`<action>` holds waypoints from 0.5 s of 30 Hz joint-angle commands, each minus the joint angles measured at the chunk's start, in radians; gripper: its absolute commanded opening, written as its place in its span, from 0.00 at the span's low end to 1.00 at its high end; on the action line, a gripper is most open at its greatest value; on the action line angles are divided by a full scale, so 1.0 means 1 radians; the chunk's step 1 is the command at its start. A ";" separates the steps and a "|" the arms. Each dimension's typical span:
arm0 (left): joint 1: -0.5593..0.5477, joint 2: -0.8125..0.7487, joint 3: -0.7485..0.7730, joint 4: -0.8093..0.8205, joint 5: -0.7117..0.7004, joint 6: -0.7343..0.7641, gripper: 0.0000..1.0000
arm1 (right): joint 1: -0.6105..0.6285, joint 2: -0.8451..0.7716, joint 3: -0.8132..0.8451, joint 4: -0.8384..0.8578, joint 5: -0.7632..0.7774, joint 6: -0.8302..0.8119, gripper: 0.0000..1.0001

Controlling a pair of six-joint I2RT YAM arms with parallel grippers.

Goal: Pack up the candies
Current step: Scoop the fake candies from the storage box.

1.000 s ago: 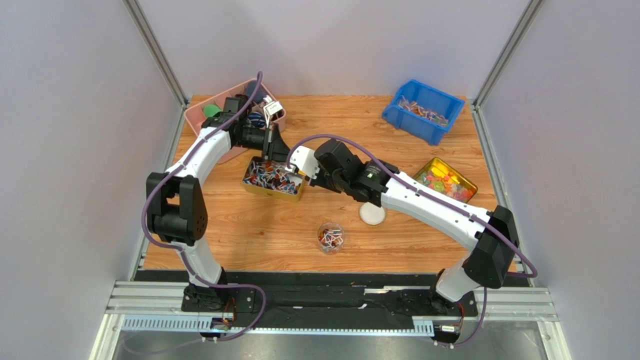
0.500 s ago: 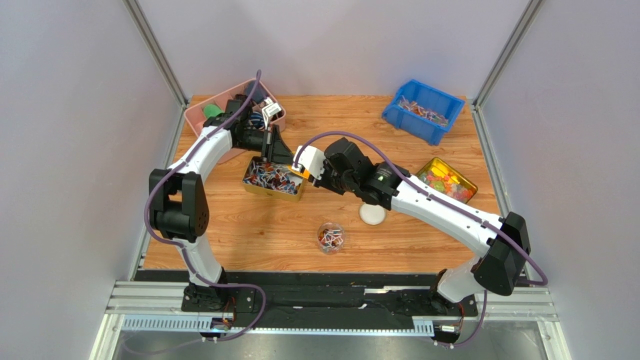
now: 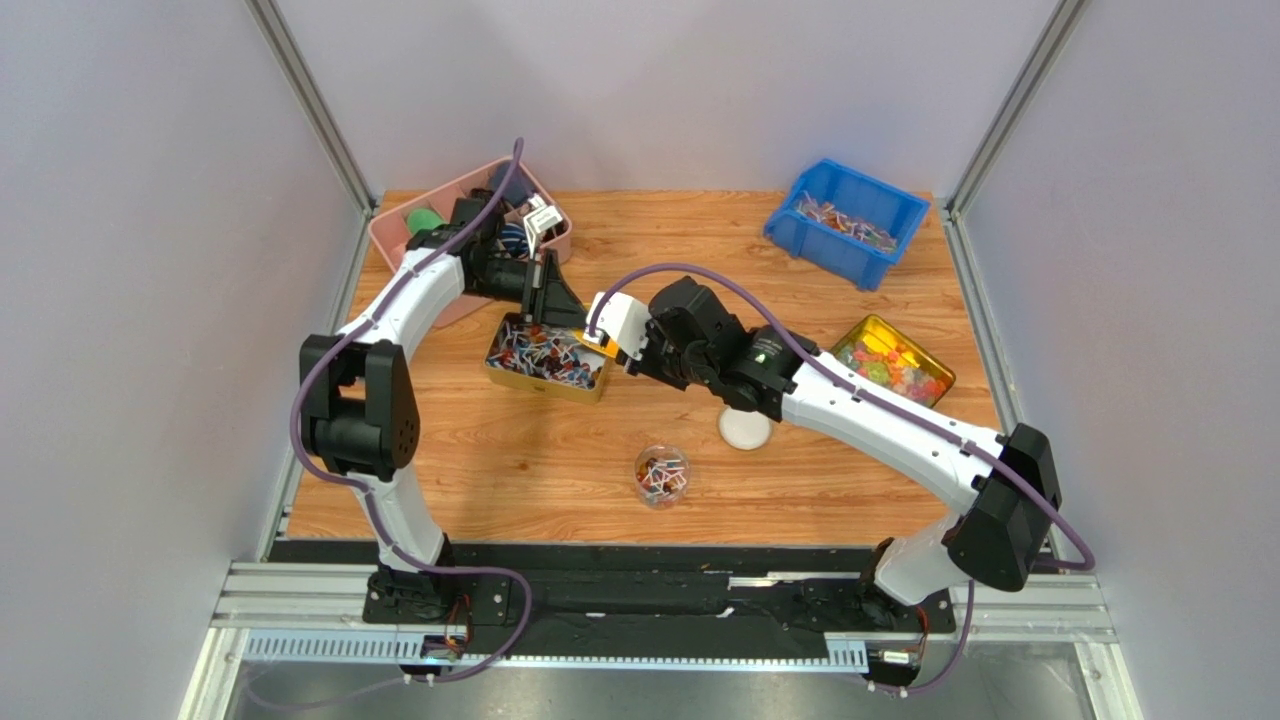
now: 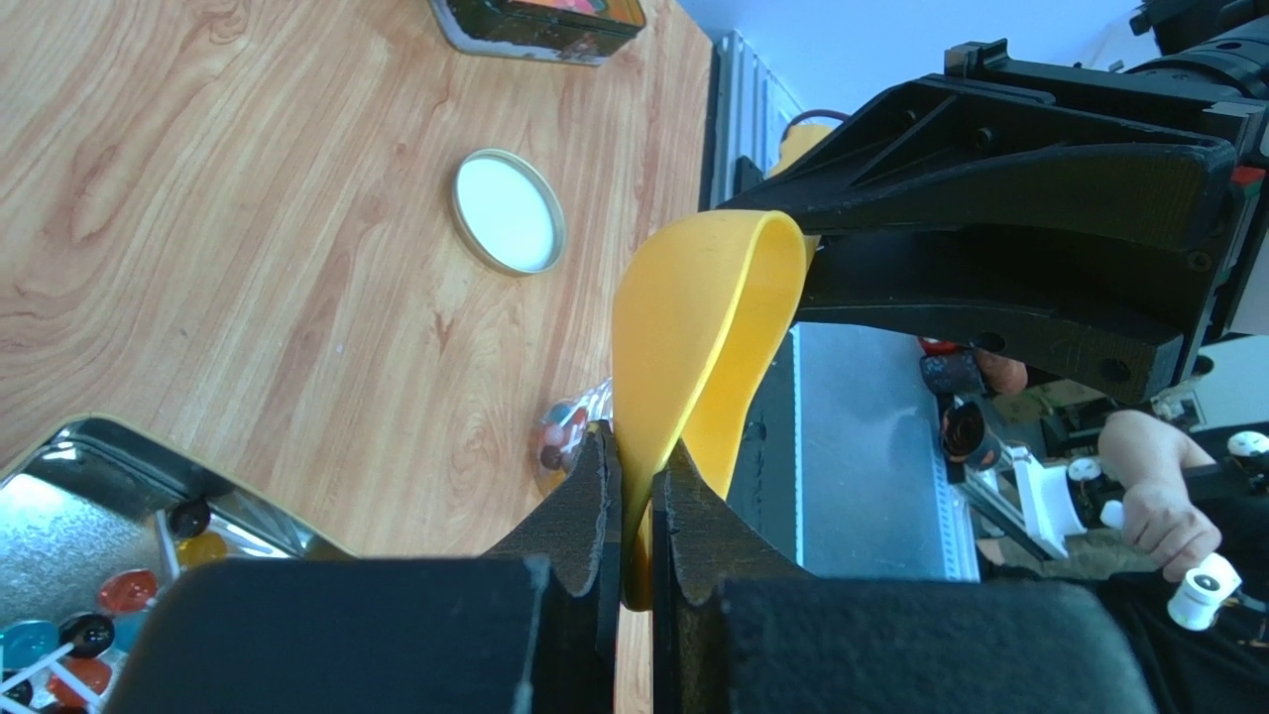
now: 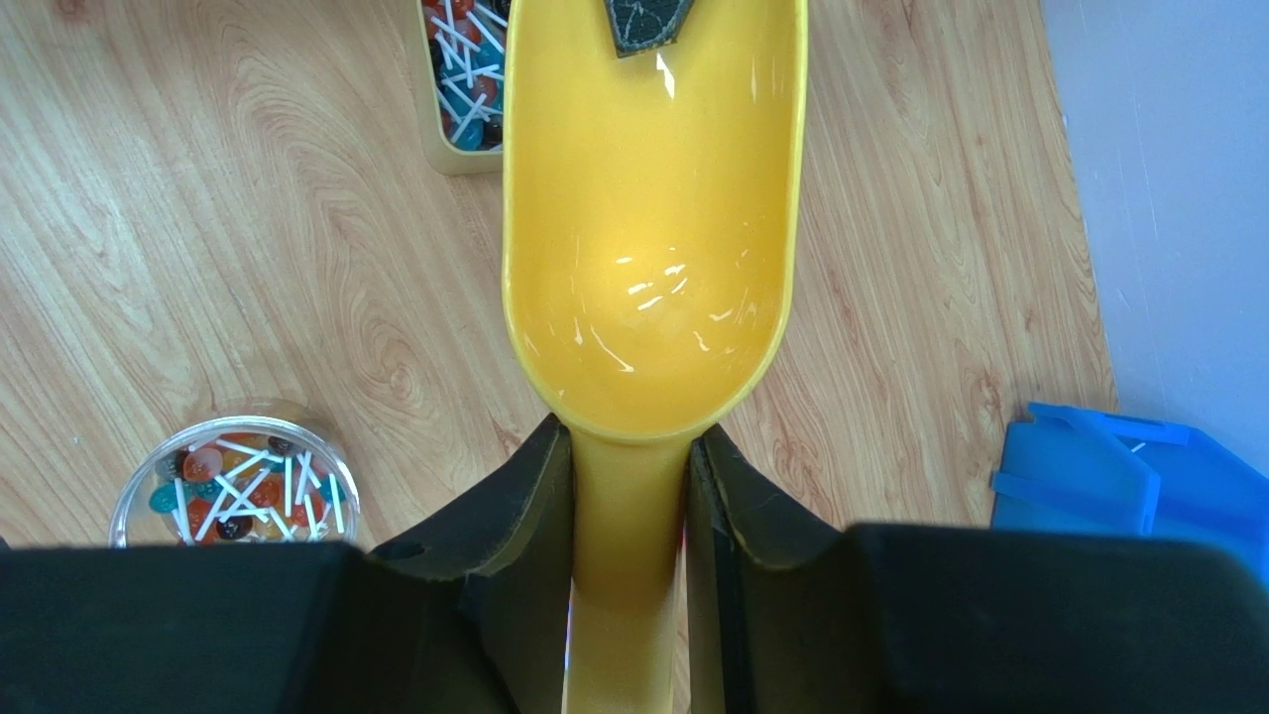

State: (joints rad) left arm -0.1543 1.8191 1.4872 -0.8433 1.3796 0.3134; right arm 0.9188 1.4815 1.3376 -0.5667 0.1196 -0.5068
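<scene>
The candies fill a gold tin left of centre, and more lie in a small clear jar nearer the front. Over the tin's right end both grippers hold one empty yellow scoop. My right gripper is shut on the scoop's handle. My left gripper is shut on the scoop's rim; its black fingertip shows on the bowl's far edge. The jar sits below and right of the scoop. In the top view the scoop is mostly hidden under the right wrist.
A white lid lies right of the jar. A second gold tin with bright gummies stands at the right, a blue bin at the far right corner, and a pink bin at the far left, behind the left arm.
The right arm's wrist moved slightly to the right and its elbow swung right. The left arm stayed almost still. Both grippers kept their hold on the scoop.
</scene>
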 commanded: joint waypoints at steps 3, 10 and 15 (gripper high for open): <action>0.027 0.002 0.071 -0.041 -0.003 0.018 0.01 | -0.020 -0.033 0.012 0.068 0.046 -0.004 0.00; 0.123 0.014 0.142 -0.033 -0.016 -0.022 0.42 | -0.024 -0.044 0.006 0.042 0.038 -0.013 0.00; 0.131 0.006 0.139 -0.049 -0.045 -0.005 0.60 | -0.028 -0.044 0.014 0.037 0.034 -0.010 0.00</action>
State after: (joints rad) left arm -0.0242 1.8339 1.6001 -0.8783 1.3407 0.2893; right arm 0.8959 1.4761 1.3380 -0.5385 0.1368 -0.5167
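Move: The left hand still pinches the scoop's blade tip. The candy tin lies about 5 cm to its left, 2 cm back and some 18 cm below, while the pink box is roughly 17 cm left and 13 cm ahead. From the right hand, which holds the handle, the tin is about 13 cm left and 3 cm ahead; the filled clear jar is some 13 cm back and 1 cm right, the white lid 12 cm right and 7 cm back. Forward and to the left, rising a little, the left hand draws off the scoop's blade tip by about 6 cm towards the pink box. Its fingers open to just over half on the way, letting go of the blade, and the wrist turns some 10 degrees counter-clockwise. The right hand keeps its grip on the handle and shifts only about 1 cm forward and slightly up. ##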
